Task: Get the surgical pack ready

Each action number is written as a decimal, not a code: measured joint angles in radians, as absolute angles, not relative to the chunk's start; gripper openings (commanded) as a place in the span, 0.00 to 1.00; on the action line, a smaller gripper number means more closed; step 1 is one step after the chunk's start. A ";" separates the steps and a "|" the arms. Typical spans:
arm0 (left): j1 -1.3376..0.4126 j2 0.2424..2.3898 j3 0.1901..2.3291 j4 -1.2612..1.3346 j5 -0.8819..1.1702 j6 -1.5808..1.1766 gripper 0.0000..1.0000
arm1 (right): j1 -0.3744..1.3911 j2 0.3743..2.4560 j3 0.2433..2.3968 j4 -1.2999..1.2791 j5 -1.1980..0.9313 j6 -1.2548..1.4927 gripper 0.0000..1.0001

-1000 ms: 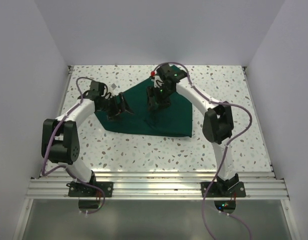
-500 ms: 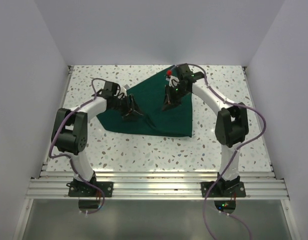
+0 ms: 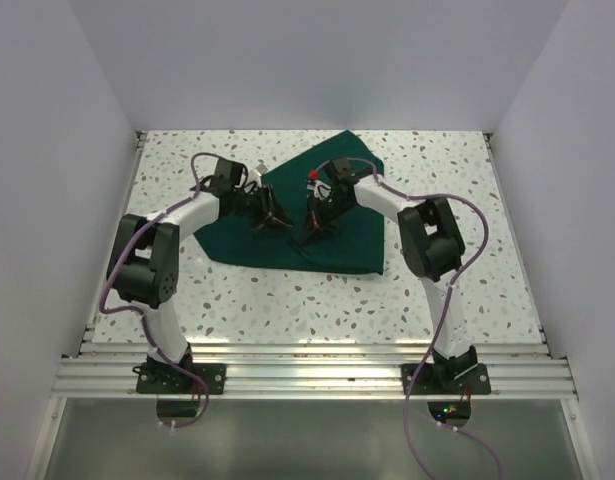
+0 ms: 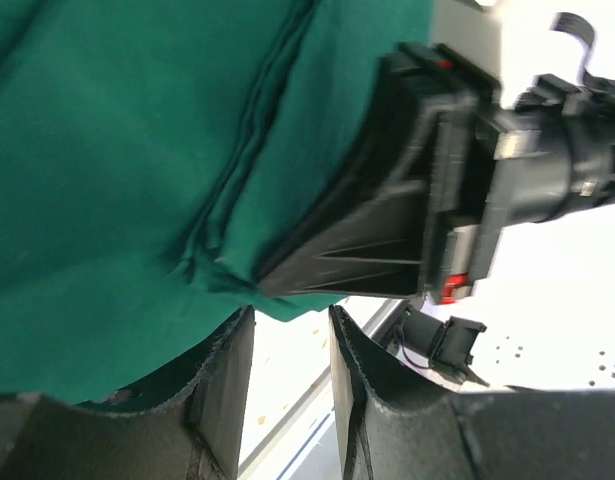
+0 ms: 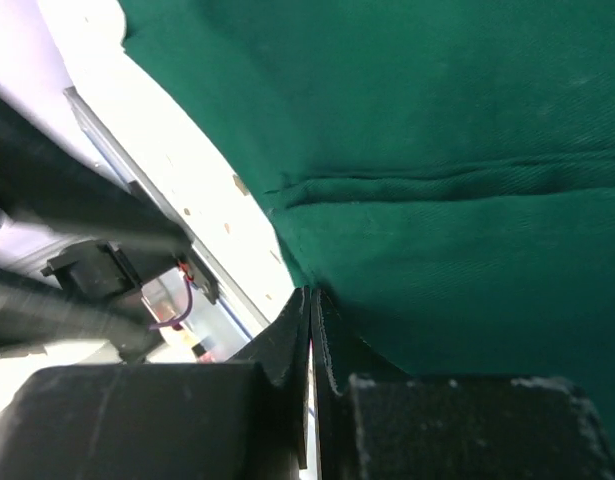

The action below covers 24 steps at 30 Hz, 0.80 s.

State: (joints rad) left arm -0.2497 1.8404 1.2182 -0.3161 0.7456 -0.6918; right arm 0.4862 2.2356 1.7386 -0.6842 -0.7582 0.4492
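The dark green cloth drape (image 3: pixel 355 238) of the surgical pack lies spread on the speckled table. Both grippers meet over its middle. My right gripper (image 3: pixel 312 233) is shut, its tips (image 5: pixel 311 292) pinching a folded edge of the drape (image 5: pixel 437 120). In the left wrist view that same right gripper (image 4: pixel 387 210) shows as a black wedge holding a raised fold of the drape (image 4: pixel 107 150). My left gripper (image 3: pixel 272 222) is close beside it to the left. Its fingers (image 4: pixel 292 318) stand a little apart, just under the cloth's edge, with bare table showing through the gap.
White walls close the table (image 3: pixel 457 200) in at the back and both sides. An aluminium rail (image 3: pixel 317 375) runs along the near edge by the arm bases. Purple cables loop off both arms.
My right gripper came down to the drape's middle and pinched a fold. The left gripper moved right towards it and its jaws narrowed.
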 measured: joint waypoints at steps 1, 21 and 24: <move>-0.256 1.848 1.223 -0.312 0.752 -0.696 0.39 | 0.487 2.245 1.738 -0.685 -0.759 0.451 0.00; -0.379 2.023 1.318 -0.270 0.816 -0.722 0.39 | 0.271 1.817 1.310 -0.746 -0.780 0.358 0.04; -0.379 2.045 1.318 -0.280 0.810 -0.714 0.38 | 0.284 1.827 1.229 -0.744 -0.785 0.346 0.04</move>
State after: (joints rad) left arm -0.3790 2.0445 1.3178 -0.2802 0.8101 -0.7139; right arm 0.2844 1.8267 1.2289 -0.7441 -0.7849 0.3462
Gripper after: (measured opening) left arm 0.388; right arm 0.037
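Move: The folded green drape's near right corner lies about 18 cm right of the right hand, 9 cm back and some 3 cm lower. The drape's raised seam, running fore and aft, is about 3 cm to that hand's left, level with it ahead and 2 cm down. From the left hand this seam is roughly 4 cm right, straight below otherwise by some 6 cm. The near right corner is about 23 cm right of the left hand, 11 cm back and 8 cm down. The right hand's shut fingertips come free of the drape beside the seam. After a slight dip the hand sweeps some 11 cm right, rising, then draws back about 7 cm and sinks towards the near right corner, still shut. The left hand, half open, follows about 6 cm right over the seam, then lowers some 3 cm, its fingers coming close onto the cloth. ##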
